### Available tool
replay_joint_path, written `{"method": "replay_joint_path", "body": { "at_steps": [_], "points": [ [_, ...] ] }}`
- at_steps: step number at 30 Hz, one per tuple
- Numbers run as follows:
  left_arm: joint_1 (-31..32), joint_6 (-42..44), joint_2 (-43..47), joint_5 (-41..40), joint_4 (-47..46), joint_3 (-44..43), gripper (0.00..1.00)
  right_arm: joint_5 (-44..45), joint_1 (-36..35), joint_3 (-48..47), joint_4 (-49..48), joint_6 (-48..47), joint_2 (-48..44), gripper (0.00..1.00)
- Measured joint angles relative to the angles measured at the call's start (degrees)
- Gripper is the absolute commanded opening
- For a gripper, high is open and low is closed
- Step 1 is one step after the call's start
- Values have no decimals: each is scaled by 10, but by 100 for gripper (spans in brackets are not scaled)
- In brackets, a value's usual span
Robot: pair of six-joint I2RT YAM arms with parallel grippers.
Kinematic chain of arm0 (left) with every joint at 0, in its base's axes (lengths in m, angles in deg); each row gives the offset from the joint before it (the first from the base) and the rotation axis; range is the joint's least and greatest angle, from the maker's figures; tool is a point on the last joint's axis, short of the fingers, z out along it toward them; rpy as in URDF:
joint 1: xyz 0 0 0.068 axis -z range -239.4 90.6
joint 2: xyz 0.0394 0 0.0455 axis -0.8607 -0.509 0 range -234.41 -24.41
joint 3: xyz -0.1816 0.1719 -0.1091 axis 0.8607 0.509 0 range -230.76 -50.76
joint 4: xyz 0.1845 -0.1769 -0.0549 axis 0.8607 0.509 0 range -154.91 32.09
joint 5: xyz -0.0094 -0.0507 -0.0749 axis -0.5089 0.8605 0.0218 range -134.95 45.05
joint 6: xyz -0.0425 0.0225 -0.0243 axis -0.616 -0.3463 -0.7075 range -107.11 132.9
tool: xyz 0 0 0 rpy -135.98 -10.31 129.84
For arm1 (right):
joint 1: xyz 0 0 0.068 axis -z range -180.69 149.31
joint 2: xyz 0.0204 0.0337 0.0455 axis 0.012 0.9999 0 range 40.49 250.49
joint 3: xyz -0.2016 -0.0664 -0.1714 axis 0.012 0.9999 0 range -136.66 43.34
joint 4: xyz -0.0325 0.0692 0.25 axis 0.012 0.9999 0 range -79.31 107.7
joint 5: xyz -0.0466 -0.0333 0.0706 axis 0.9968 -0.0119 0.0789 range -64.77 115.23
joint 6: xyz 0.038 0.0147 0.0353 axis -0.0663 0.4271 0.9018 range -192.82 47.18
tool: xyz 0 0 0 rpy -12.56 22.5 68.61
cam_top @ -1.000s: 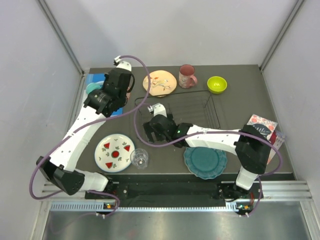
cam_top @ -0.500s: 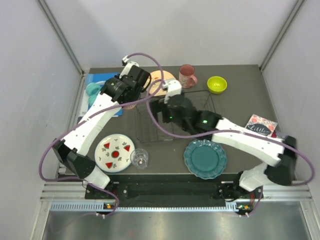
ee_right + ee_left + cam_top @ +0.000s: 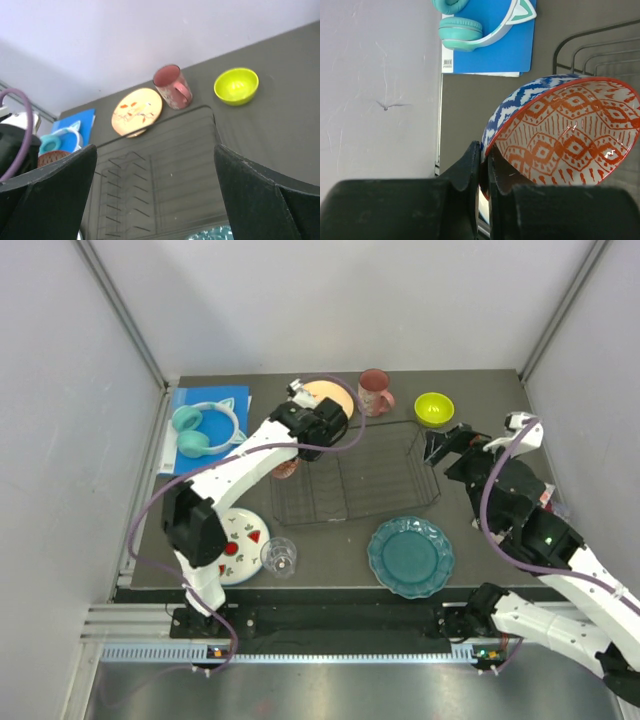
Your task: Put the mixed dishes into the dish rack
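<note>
My left gripper (image 3: 484, 156) is shut on the rim of the red-patterned bowl (image 3: 565, 131), which hangs tilted at the dish rack's (image 3: 355, 478) left end. From above only a sliver of that bowl (image 3: 285, 468) shows under the left gripper (image 3: 292, 455). My right gripper (image 3: 440, 445) stands open with nothing in it at the rack's right end, looking over the rack (image 3: 165, 170). On the table lie the cream floral plate (image 3: 328, 396), pink mug (image 3: 375, 392), lime-green bowl (image 3: 434, 408), teal scalloped plate (image 3: 410, 557), clear glass (image 3: 279, 557) and white plate with red shapes (image 3: 243, 537).
Teal headphones (image 3: 208, 427) rest on a blue book (image 3: 490, 47) at the back left, close to the left wall. The left arm crosses over part of the white plate. Grey walls close in the table on three sides.
The left arm has swung right from beside the headphones to the rack's left end. The right arm has pulled back from over the rack to its right side.
</note>
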Motion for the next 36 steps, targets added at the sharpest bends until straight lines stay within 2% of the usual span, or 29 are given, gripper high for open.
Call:
{"method": "replay_joint_path", "body": {
  "at_steps": [8, 22, 28, 32, 36],
  "points": [
    [2, -62, -121, -66, 3, -28, 0, -1, 22, 19, 26, 19, 22, 100],
    [10, -151, -204, -160, 8, -44, 0, -50, 78, 22, 38, 20, 12, 100],
    [16, -171, -253, -193, 10, -46, 0, -76, 91, 22, 38, 24, 16, 100],
    [6, -167, -299, -212, 17, -87, 0, -93, 92, 22, 38, 30, 21, 100],
    [-7, -154, -326, -232, 12, -131, 7, -99, 92, 22, 38, 35, 21, 100]
  ]
}}
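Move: The left hand holds the orange-patterned bowl. The dish rack's left-end tines, where the bowl is going, lie about 8 cm to its right, 4 cm ahead and some 16 cm below. The headphones lie about 22 cm ahead and 18 cm left, the floral plate some 29 cm ahead and 15 cm right, the watermelon plate 12 cm back and 11 cm left. From the idle right hand those tines are roughly 13 cm ahead and 39 cm left, well below. Bowl and left hand come up against the rack's left end and shove it forward, the fingers keeping their grip on the rim. The hand goes down about 10 cm and forward about 8, in steps, ending nearly level and forward, while its left side rolls up some 20 degrees. The open right hand sinks about 4 cm, clear of everything. ##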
